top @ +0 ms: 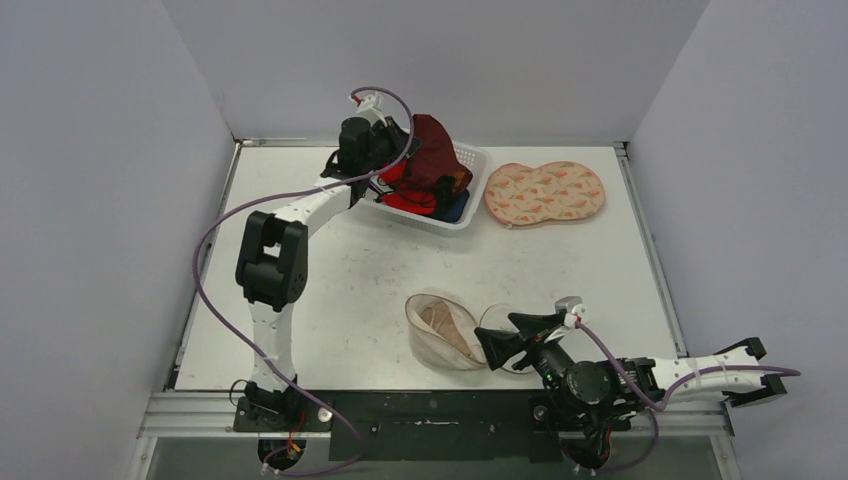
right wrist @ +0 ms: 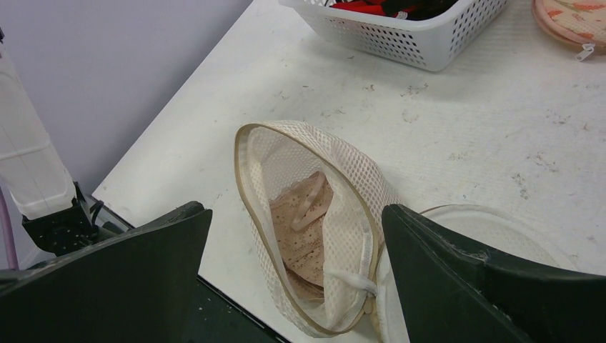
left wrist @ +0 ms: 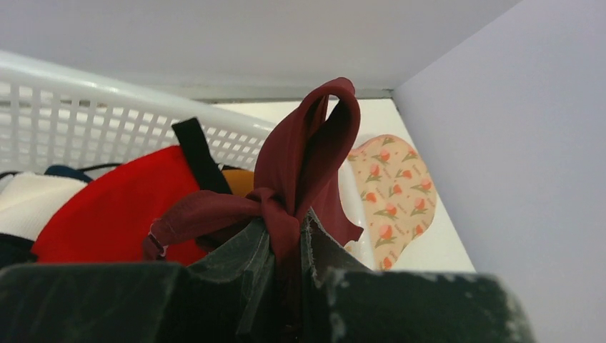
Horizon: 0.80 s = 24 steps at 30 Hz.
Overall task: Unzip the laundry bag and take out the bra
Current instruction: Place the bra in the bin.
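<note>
My left gripper (top: 400,162) (left wrist: 304,236) is shut on a dark red bra (top: 432,150) (left wrist: 314,150), which it holds bunched above the white basket (top: 470,215) (left wrist: 86,114). Near the table's front edge lies a white mesh laundry bag (top: 440,330) (right wrist: 343,193), unzipped and gaping. A beige lace bra (right wrist: 304,229) shows inside it. My right gripper (top: 500,340) (right wrist: 294,211) stands open well above the bag's right end, holding nothing.
The basket holds red, white and dark clothes (left wrist: 107,207). A floral zipped pouch (top: 545,193) (left wrist: 393,193) lies at the back right beside the basket. The bag's round mesh flap (right wrist: 500,229) lies flat to the right of the opening.
</note>
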Available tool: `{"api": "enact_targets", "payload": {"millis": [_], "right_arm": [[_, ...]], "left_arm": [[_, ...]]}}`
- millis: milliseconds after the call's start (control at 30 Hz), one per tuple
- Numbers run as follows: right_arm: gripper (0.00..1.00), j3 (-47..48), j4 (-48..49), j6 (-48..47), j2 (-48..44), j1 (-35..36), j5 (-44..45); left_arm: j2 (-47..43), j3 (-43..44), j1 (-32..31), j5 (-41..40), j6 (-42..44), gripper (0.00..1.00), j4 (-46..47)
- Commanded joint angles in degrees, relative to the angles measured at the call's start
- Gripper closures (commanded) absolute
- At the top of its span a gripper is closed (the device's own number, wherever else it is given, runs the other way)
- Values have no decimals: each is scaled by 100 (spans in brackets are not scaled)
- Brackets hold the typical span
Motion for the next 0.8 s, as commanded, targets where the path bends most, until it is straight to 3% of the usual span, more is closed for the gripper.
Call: {"api": "enact_targets", "payload": {"millis": [0, 467, 500, 633, 767], "right_arm": [[6, 164, -336, 254, -241, -20, 197], [6, 233, -572, 346, -298, -20, 244], [6, 244, -594, 341, -298, -20, 246], [5, 312, -682, 311, -306, -20, 255], [6, 364, -677, 228, -315, -20, 250]], "left_arm": [[224, 318, -146, -26, 244, 100, -290], [771, 827, -274, -45, 455, 100, -1441], [761, 822, -280, -65, 464, 95, -1490], [608, 807, -276, -282, 516, 58, -1756], [245, 644, -252, -593, 640, 41, -1949]]}}
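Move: The burgundy bra hangs from my left fingers, and the bin I'm taking it to has its middle almost straight under them, about 18 cm down and 1 cm back. In the bin the red bra lies 3 cm left, 1 cm back and 15 cm below, the navy cloth some 11 cm right and 6 cm back. The flowered bag lies level with my left hand, about 37 cm right. From my right hand the bin is about 43 cm ahead and 19 cm left. I lower the burgundy bra into the bin with my left hand, fast at first, then easing off, about 10 cm in all, drifting a little right and part of the way back while my fingertips tip down some 15 degrees. Near the bottom, just over the red bra, I open my fingers to about half and let go of the cloth. ##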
